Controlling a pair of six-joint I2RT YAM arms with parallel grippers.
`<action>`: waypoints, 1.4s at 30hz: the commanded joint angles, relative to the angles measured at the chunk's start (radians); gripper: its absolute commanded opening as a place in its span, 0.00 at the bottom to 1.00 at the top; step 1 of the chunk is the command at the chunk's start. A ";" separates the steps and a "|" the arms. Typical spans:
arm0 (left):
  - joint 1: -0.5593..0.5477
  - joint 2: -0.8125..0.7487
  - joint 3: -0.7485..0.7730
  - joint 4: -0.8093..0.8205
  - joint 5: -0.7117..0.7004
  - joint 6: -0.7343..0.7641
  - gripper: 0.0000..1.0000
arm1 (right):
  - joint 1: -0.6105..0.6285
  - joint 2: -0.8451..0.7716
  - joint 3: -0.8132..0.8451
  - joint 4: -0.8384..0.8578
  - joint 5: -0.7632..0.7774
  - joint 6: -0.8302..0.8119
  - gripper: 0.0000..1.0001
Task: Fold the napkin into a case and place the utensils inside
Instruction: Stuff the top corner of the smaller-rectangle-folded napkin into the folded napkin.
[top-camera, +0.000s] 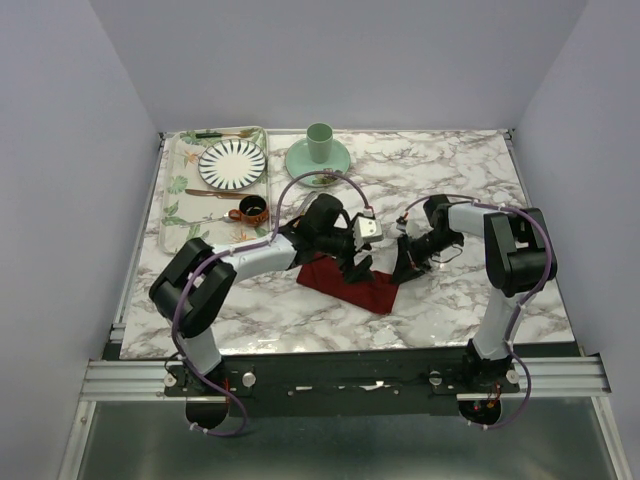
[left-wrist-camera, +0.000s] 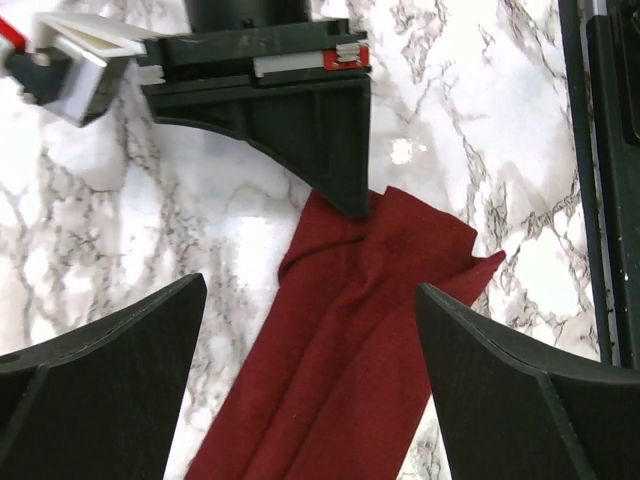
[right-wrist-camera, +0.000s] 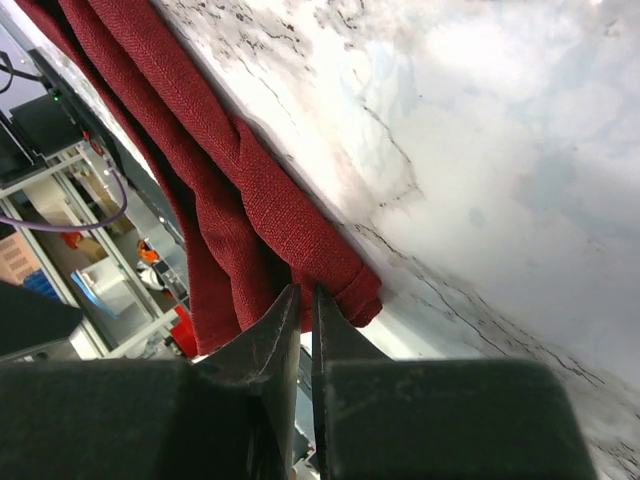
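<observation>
The dark red napkin (top-camera: 352, 284) lies in the middle of the marble table, folded into a long creased band (left-wrist-camera: 350, 350). My left gripper (top-camera: 356, 264) hovers right over it, jaws wide open astride the band (left-wrist-camera: 310, 286) with nothing between them. My right gripper (top-camera: 405, 266) is down at the band's right end, shut on the napkin's edge (right-wrist-camera: 306, 291). The cloth (right-wrist-camera: 200, 150) bunches up against its tips. In the left wrist view one right finger (left-wrist-camera: 330, 140) touches the end of the cloth. The utensils are on the tray.
A floral tray (top-camera: 176, 200) at the back left holds a striped plate (top-camera: 232, 163), a small brown cup (top-camera: 252, 209) and two thin utensils, one green-handled (top-camera: 214, 134), one brown-gold (top-camera: 214, 194). A green cup (top-camera: 319, 142) stands on a green saucer (top-camera: 300, 162).
</observation>
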 joint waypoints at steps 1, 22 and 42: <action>0.031 -0.069 -0.031 0.010 0.065 0.045 0.89 | 0.008 0.010 0.022 0.003 0.026 -0.023 0.17; -0.125 0.119 0.180 -0.407 0.151 0.523 0.56 | 0.008 0.023 0.030 0.011 0.022 -0.012 0.17; -0.131 0.187 0.206 -0.223 0.032 0.276 0.08 | 0.009 0.037 0.036 0.009 0.022 -0.021 0.17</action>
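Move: The loose top corner at the right-hand end of the folded napkin lies about 5 cm back, 7 cm right and some 8 cm below the left hand. The napkin's middle is roughly 3 cm back and 4 cm left of the left hand, the right gripper's fingertips about 2 cm back and 8 cm right, both near table height. From the right hand, that loose corner is some 3 cm back and 1 cm left, just below. Back and down, after a short lift, the left hand swings in over the napkin's right end, then edges right and slightly forward, ending about 5 cm back and 3 to 4 cm lower and farther right. It yaws clockwise some 20 degrees while its wide-open fingers shut completely beside the right gripper. The right hand stays put, its fingertips still at the cloth's forward right corner. ##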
